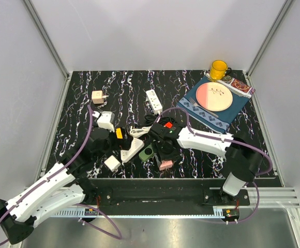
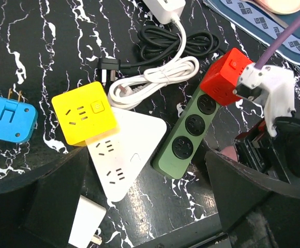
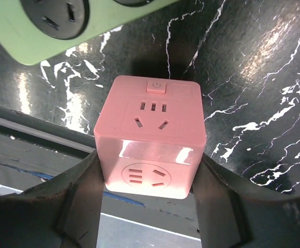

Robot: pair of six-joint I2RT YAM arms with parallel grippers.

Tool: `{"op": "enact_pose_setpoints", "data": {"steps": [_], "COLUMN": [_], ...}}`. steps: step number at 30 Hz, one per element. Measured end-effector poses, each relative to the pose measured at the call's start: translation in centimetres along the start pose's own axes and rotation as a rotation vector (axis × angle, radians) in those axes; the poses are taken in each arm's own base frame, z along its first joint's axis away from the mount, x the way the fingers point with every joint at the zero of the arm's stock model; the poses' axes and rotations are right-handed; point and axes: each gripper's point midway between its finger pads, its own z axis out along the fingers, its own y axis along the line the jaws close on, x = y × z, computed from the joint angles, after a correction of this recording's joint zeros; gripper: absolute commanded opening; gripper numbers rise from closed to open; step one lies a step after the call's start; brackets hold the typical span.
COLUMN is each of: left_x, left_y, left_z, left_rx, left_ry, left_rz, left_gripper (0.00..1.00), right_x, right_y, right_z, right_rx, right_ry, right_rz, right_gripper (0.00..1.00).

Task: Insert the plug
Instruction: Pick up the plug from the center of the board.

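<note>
A pink cube socket (image 3: 151,139) sits near the table's front edge, next to the end of a green power strip (image 3: 46,31). My right gripper (image 3: 146,170) is shut on the cube, with a finger pressed against each side. In the top view the pink cube (image 1: 165,165) shows just below the right gripper (image 1: 164,154). My left gripper (image 2: 155,206) hangs open and empty over the table. Just beyond it lie a white triangular strip (image 2: 126,150) and a yellow cube socket (image 2: 84,112). A black plug (image 2: 108,70) and a white plug (image 2: 120,91) lie further on with coiled cables.
A red cube (image 2: 226,76) caps the green strip (image 2: 189,137). A blue adapter (image 2: 8,118) and a white charger (image 2: 88,222) lie to the left. At the back are a white power strip (image 1: 154,101), a plate (image 1: 214,96) on a blue mat (image 1: 212,118), and a yellow mug (image 1: 218,69).
</note>
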Motion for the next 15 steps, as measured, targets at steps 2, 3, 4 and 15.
{"op": "enact_pose_setpoints", "data": {"steps": [2, 3, 4, 15], "left_x": [0.2, 0.3, 0.3, 1.0], "left_y": [-0.2, -0.4, -0.6, -4.7], "left_z": [0.1, 0.1, 0.1, 0.0], "left_rx": [0.017, 0.032, 0.047, 0.327], "left_ry": [-0.002, -0.003, -0.005, -0.074], "left_rz": [-0.003, -0.005, -0.006, -0.017], "left_gripper": [0.99, 0.99, 0.99, 0.99], "right_x": [-0.6, -1.0, -1.4, -6.9], "right_y": [0.1, 0.1, 0.2, 1.0], "right_z": [-0.6, -1.0, -1.6, -10.4], "right_rx": [-0.008, -0.010, -0.020, -0.237], "right_ry": [-0.036, -0.060, -0.090, -0.642], "right_rz": [-0.003, -0.004, -0.006, 0.018], "right_gripper": [0.22, 0.19, 0.16, 0.01]}}
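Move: The pink plug is already between the right fingers, just above the table; the green strip's middle lies about 11 cm ahead of that hand, 3 cm left and 3 cm lower. The red cube plugged into it is some 15 cm ahead, 1 cm right and 1 cm higher, while the white triangular strip is 8 cm ahead, 13 cm left and 3 cm down. From the left hand, the green strip is roughly 6 cm ahead, 13 cm right and 17 cm below. Keeping its pinch on the sides of the pink plug, the right hand carries it steeply up by some 11 cm and about 5 cm forward, from beside the near part of the green strip, its fingers swinging from straight down to point outward and to the left, some 40 degrees in all. Meanwhile the empty left hand, fingers wide open, shifts about 5 cm, mostly to the right towards the green strip and slightly back, turning about 15 degrees clockwise and rolling its right side up a little less. ##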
